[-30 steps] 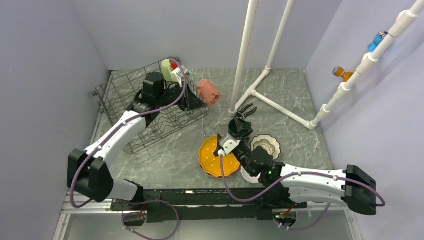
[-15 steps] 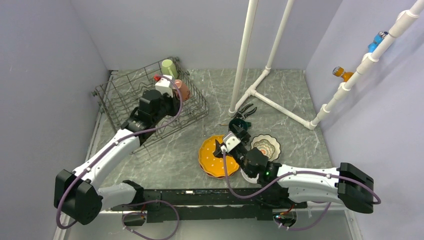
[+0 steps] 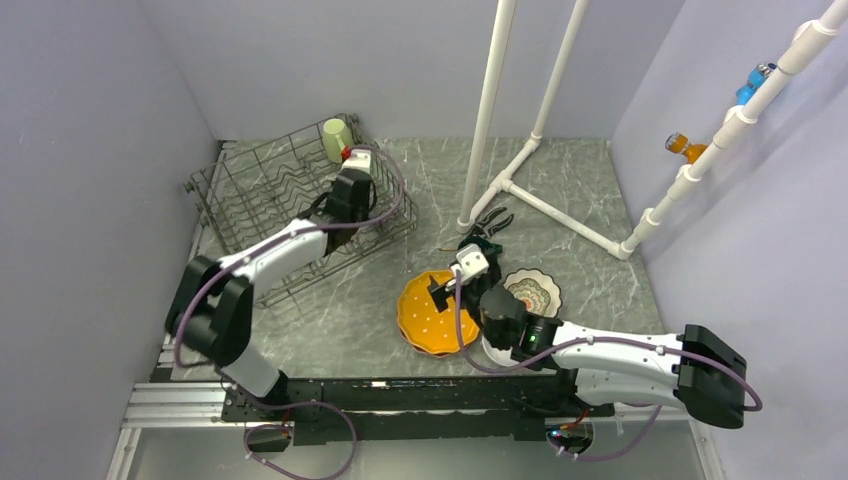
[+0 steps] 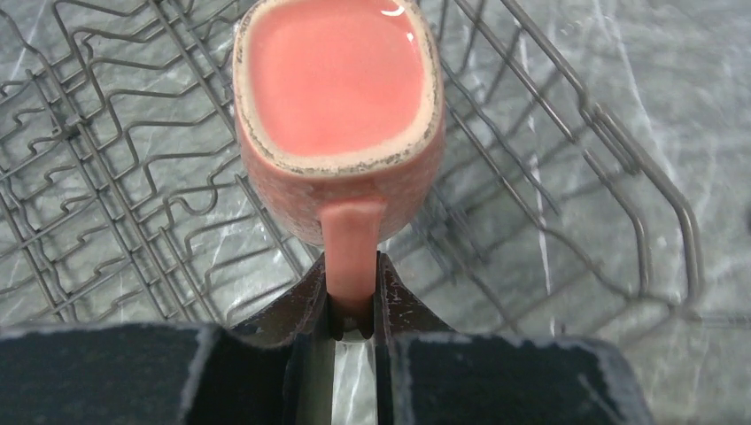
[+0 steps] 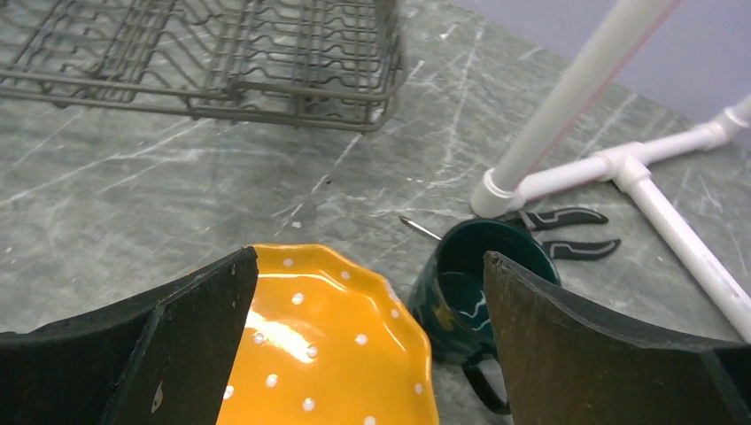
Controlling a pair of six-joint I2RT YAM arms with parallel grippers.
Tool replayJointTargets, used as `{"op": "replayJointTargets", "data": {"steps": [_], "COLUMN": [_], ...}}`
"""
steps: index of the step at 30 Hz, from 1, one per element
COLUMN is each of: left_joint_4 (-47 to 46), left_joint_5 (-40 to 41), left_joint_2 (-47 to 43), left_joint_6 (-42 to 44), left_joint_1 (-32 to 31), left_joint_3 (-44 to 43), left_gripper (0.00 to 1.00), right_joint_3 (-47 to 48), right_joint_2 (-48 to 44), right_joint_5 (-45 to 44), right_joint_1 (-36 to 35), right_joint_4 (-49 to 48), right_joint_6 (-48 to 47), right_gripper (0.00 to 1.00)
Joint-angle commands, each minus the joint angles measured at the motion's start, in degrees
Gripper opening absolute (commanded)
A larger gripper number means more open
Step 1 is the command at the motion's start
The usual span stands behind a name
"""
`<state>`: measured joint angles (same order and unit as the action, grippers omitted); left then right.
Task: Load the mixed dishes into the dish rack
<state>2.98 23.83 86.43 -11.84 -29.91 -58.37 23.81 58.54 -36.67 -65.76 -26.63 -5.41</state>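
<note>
In the left wrist view my left gripper is shut on the handle of the small pink mug. The mug hangs bottom toward the camera over the wire floor of the dish rack. From above, the left gripper is over the right part of the rack, and a pale green mug sits at the rack's far corner. My right gripper is open above the orange white-dotted plate, with the dark teal mug upright just right of the plate. A patterned scalloped bowl lies right of the plate.
Black-handled pliers lie beyond the teal mug at the foot of a white pipe frame. Part of a white bowl shows under the right arm. Grey walls close in the table on three sides.
My left arm has carried the pink mug from beside the rack's right edge to over the rack's inside. The right gripper has shifted slightly over the orange plate, still open.
</note>
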Motion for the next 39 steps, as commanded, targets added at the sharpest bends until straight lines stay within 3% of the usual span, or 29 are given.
{"op": "replayJointTargets", "data": {"steps": [1,8,15,22,33,39], "left_joint_4": [6.85,26.98,29.81,28.42,18.91,16.12], "left_joint_5": [7.73,14.17,13.69,13.4,12.41,6.88], "left_joint_2": [8.86,27.43,35.6,40.0,41.88,43.85], "left_joint_6": [-9.76,-24.33,-29.94,-31.96,-30.92,-29.75], "left_joint_1": [1.66,2.65,4.32,4.9,5.03,5.83], "left_joint_3": [-14.64,-37.33,-47.2,-51.27,-49.87,-51.04], "left_gripper": [0.0,0.0,0.0,0.0,0.0,0.0], "right_joint_3": [-0.79,-5.03,-6.85,-6.91,-7.82,-8.04], "right_joint_2": [-4.21,-13.21,-17.13,-17.3,-18.11,-18.09], "right_joint_5": [-4.11,-2.25,-1.33,-0.78,-0.43,-0.25], "right_joint_1": [2.6,7.61,9.43,9.68,9.7,9.69], "right_joint_4": [-0.48,-0.12,-0.07,0.07,-0.84,-1.22], "right_joint_6": [6.06,11.24,12.83,12.65,12.1,11.88], "right_gripper": [1.0,1.0,1.0,1.0,1.0,1.0]}}
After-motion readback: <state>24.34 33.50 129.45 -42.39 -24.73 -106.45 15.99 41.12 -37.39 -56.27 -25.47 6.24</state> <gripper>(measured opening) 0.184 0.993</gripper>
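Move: The left hand holds the pink mug upside down by its handle, and the free rack place it goes for lies about 19 cm ahead, level sideways and 11 cm lower; the light green mug sits 6 cm beyond and 4 cm left of that place. From the right hand, the dark green mug lies some 11 cm ahead, 4 cm right and 13 cm below; the orange plate is right under it, 3 cm left. The left arm carries the pink mug forward about 15 cm over the dish rack towards the light green mug at its far right corner, sinking some 7 cm, mostly after the first quick reach, then easing forward level while the wrist, having turned about 30 degrees counter-clockwise, lets its left side dip a little and the fingers keep their pinch on the handle. Meanwhile the empty right hand, fingers wide open, swings about 7 cm right off the orange plate and slightly up, rolling its left side up some 20 degrees and turning a little clockwise, then waits behind the dark green mug. ##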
